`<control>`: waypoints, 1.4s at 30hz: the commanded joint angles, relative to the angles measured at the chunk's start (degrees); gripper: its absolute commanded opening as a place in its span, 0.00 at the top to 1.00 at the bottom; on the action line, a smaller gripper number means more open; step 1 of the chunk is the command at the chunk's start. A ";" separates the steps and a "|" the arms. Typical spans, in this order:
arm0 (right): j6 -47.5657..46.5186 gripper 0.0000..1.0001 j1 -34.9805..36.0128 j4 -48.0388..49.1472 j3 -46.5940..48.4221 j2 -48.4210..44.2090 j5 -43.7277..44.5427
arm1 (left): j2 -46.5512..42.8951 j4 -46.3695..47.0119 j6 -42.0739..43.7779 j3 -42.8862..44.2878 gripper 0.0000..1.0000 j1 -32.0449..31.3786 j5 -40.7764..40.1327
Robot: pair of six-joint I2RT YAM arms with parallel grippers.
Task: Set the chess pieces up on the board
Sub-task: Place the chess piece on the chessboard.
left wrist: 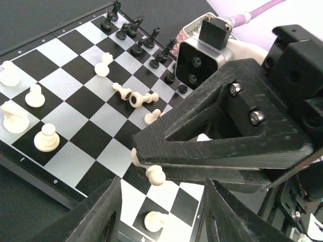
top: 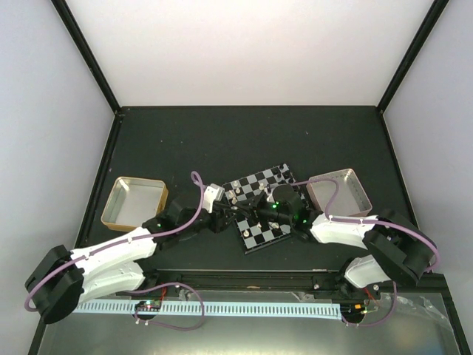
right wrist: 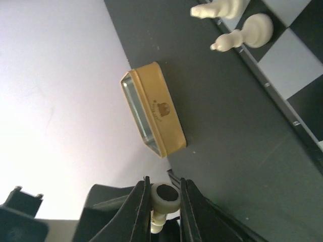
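Observation:
The board (left wrist: 75,108) lies tilted in the left wrist view, with black chess pieces (left wrist: 132,30) ranked along its far edge and white ones (left wrist: 46,138) standing at the left. My right gripper (right wrist: 164,201) is shut on a white pawn (right wrist: 166,195). Its felt base faces the right wrist camera, and its round head (left wrist: 157,175) pokes out below that gripper's finger (left wrist: 217,146). My left gripper (left wrist: 161,201) is open and raised at the board's left edge, facing the pawn in my right gripper. Both grippers meet over the board (top: 275,177).
A few pieces lie toppled mid-board (left wrist: 133,97). A yellow tin (top: 134,201) sits left of the board and shows again in the right wrist view (right wrist: 154,116). A pinkish tray (top: 338,192) sits to the right. Two white pieces (right wrist: 247,33) stand near the board's edge.

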 commanded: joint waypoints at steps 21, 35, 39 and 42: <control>1.94 0.87 -0.33 3.42 -0.32 0.48 -2.83 | 1.04 4.82 2.74 2.07 0.72 -1.29 -3.96; 1.19 0.86 -0.40 3.15 0.33 0.75 -3.68 | 1.79 5.60 4.12 2.38 0.79 -1.64 -4.71; 0.73 0.86 -0.39 2.65 0.51 0.76 -3.97 | 1.91 5.92 4.47 2.57 0.87 -1.59 -4.88; 0.29 0.86 -0.40 1.77 0.64 0.88 -4.14 | 2.17 5.91 4.77 2.80 0.92 -1.60 -5.01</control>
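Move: The white chess piece, held in the right fingertips with its head sticking out, has its middle about 1 cm ahead of the left hand, 2 cm to its right and 1 cm below. From the right hand, that middle is about 1 cm to the left, level in height. Some 10 cm below the left hand, the nearest standing white piece is about 2 cm ahead and 1 cm left; the near-corner white piece is roughly 8 cm back and 3 cm right. Easing forward by under 1 cm, the left hand dips about 1 cm and comes back up, tilting its fingertips some 5 degrees upward while closing its half-open fingers in two stages around the projecting head. The right hand keeps its grip, rises about 1 cm early on with a slight shift left towards the left fingers, then holds there. ##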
